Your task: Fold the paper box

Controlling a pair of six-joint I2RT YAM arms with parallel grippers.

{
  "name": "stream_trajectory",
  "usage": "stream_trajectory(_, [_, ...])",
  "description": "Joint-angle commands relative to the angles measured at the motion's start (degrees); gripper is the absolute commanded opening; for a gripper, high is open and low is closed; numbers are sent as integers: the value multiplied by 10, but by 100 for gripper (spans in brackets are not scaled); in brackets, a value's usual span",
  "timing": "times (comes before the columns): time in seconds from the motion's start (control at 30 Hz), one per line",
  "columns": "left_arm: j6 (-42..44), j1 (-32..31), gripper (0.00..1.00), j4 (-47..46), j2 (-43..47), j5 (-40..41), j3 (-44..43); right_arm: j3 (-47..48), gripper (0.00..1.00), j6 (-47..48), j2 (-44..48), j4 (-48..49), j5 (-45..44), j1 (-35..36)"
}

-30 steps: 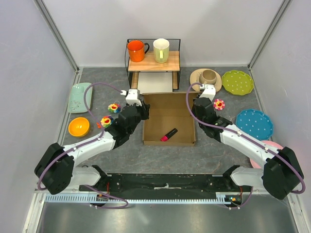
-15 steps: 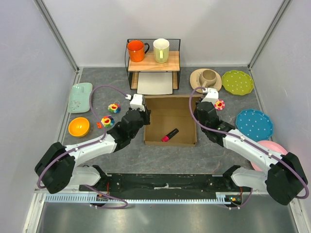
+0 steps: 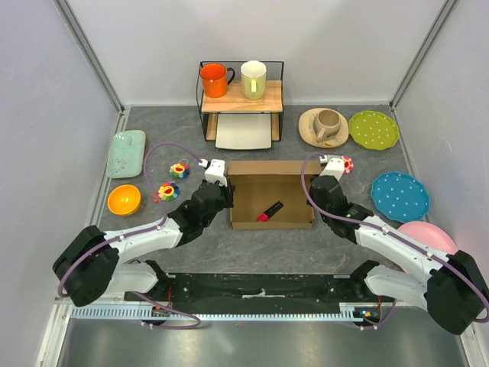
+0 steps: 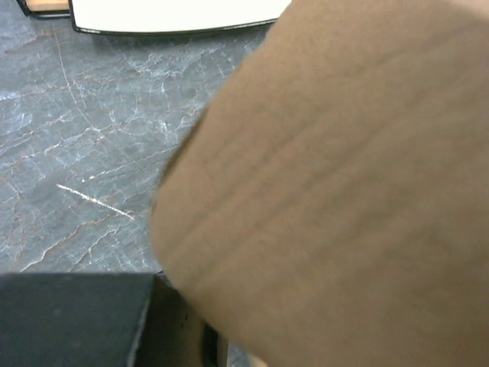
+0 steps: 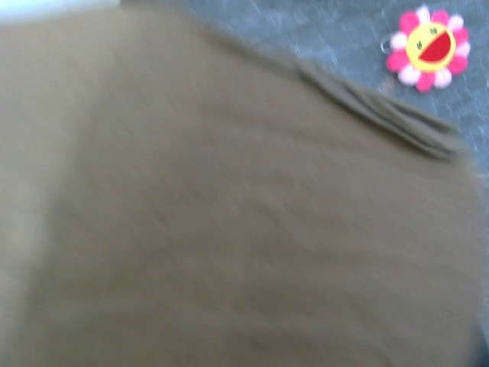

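Observation:
The paper box [image 3: 260, 195] is brown cardboard lying in the middle of the table, open side up, with a pink marker [image 3: 267, 212] inside. Its far flap [image 3: 267, 167] stands raised. My left gripper [image 3: 226, 189] is at the box's left wall; in the left wrist view a rounded cardboard flap [image 4: 344, 199] passes beside one dark finger [image 4: 76, 321] and hides the other. The gripper looks shut on it. My right gripper [image 3: 315, 186] is at the right wall. Blurred cardboard [image 5: 229, 214] fills the right wrist view and hides its fingers.
A wire rack [image 3: 241, 95] with an orange mug [image 3: 215, 79] and a cream mug [image 3: 254, 79] stands behind, a white tray [image 3: 244, 131] under it. Plates [image 3: 400, 195], a cup on a tan plate [image 3: 324, 126], an orange bowl [image 3: 124, 199] and flower toys [image 3: 179, 170] ring the box.
Both grippers have drawn back toward the near edge along the box's side walls. The box's far flap has lifted, so the box looks shorter from above.

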State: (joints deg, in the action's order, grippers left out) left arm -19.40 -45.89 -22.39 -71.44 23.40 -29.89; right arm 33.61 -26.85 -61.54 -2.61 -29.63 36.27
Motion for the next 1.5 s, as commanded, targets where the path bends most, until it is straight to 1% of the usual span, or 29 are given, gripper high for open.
stream_trajectory(0.0, [-9,-3,24,-13,17,5,18,-21,20,-18,19,-59,16,1])
stream_trajectory(0.23, [-11,-7,23,-20,24,9,37,-27,40,-24,65,-92,20,1])
stream_trajectory(0.4, [-9,-10,23,-24,24,12,39,3,49,-33,125,-144,20,2])
stream_trajectory(0.43, [-7,-11,23,-26,24,13,39,10,51,-35,135,-170,18,2])
stream_trajectory(0.6, [1,-14,23,-28,22,16,36,82,53,-55,193,-248,-17,2])
stream_trajectory(0.63, [1,-15,23,-28,22,16,36,110,53,-58,196,-279,-34,2])
stream_trajectory(0.7, [3,-16,23,-27,25,17,38,141,53,-62,195,-309,-56,2])
stream_trajectory(0.73, [6,-18,23,-20,33,17,39,174,53,-63,192,-339,-67,2])
stream_trajectory(0.8, [9,-21,23,-9,45,23,43,205,53,-60,184,-355,-95,3])
stream_trajectory(0.83, [13,-22,23,7,66,24,45,233,54,-54,179,-360,-101,2])
stream_trajectory(0.93, [15,-24,23,36,108,28,62,278,55,-38,151,-328,-98,2])
stream_trajectory(0.97, [14,-24,23,57,142,29,75,285,55,-35,142,-313,-92,2])
stream_trajectory(1.03, [8,-26,23,80,176,37,90,301,56,-28,107,-269,-65,2])
stream_trajectory(1.07, [6,-26,23,110,216,38,101,304,56,-26,95,-254,-55,2])
stream_trajectory(1.1, [2,-27,23,127,236,43,106,307,56,-23,70,-237,-27,2])
stream_trajectory(1.17, [-16,-28,23,167,283,49,122,317,56,-25,46,-193,-1,2])
stream_trajectory(1.2, [-24,-28,23,206,328,56,127,318,56,-22,22,-160,32,2])
stream_trajectory(1.3, [-55,-29,24,259,401,79,140,320,56,-15,-26,-120,76,1])
stream_trajectory(1.33, [-67,-30,23,266,410,83,142,314,56,-11,-38,-112,104,1])
stream_trajectory(1.4, [-81,-29,23,277,416,97,134,304,55,-7,-67,-110,119,2])
stream_trajectory(1.47, [-93,-30,24,281,397,93,116,278,54,-5,-78,-118,146,2])
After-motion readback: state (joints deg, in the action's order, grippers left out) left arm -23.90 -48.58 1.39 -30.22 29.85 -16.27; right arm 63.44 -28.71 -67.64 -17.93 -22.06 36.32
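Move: The paper box's raised lid stands between the hands: its middle is about 13 cm right and 7 cm ahead of the left hand, and about 13 cm left and 6 cm ahead of the right, roughly at hand height. The marker in the box lies some 12 cm right, 6 cm back and 10 cm below the left hand. A pink flower toy sits 10 cm right, 7 cm ahead and 11 cm below the right hand. The lid is left standing as both hands come away from its sides. The right hand draws back and dips slightly while opening to about half, then climbs some 20 cm and swings forward and left, sinking a little towards the lid's top. The left, fingers unchanged, eases down, then pulls back and left, about 8 cm each way, clear of the box. ##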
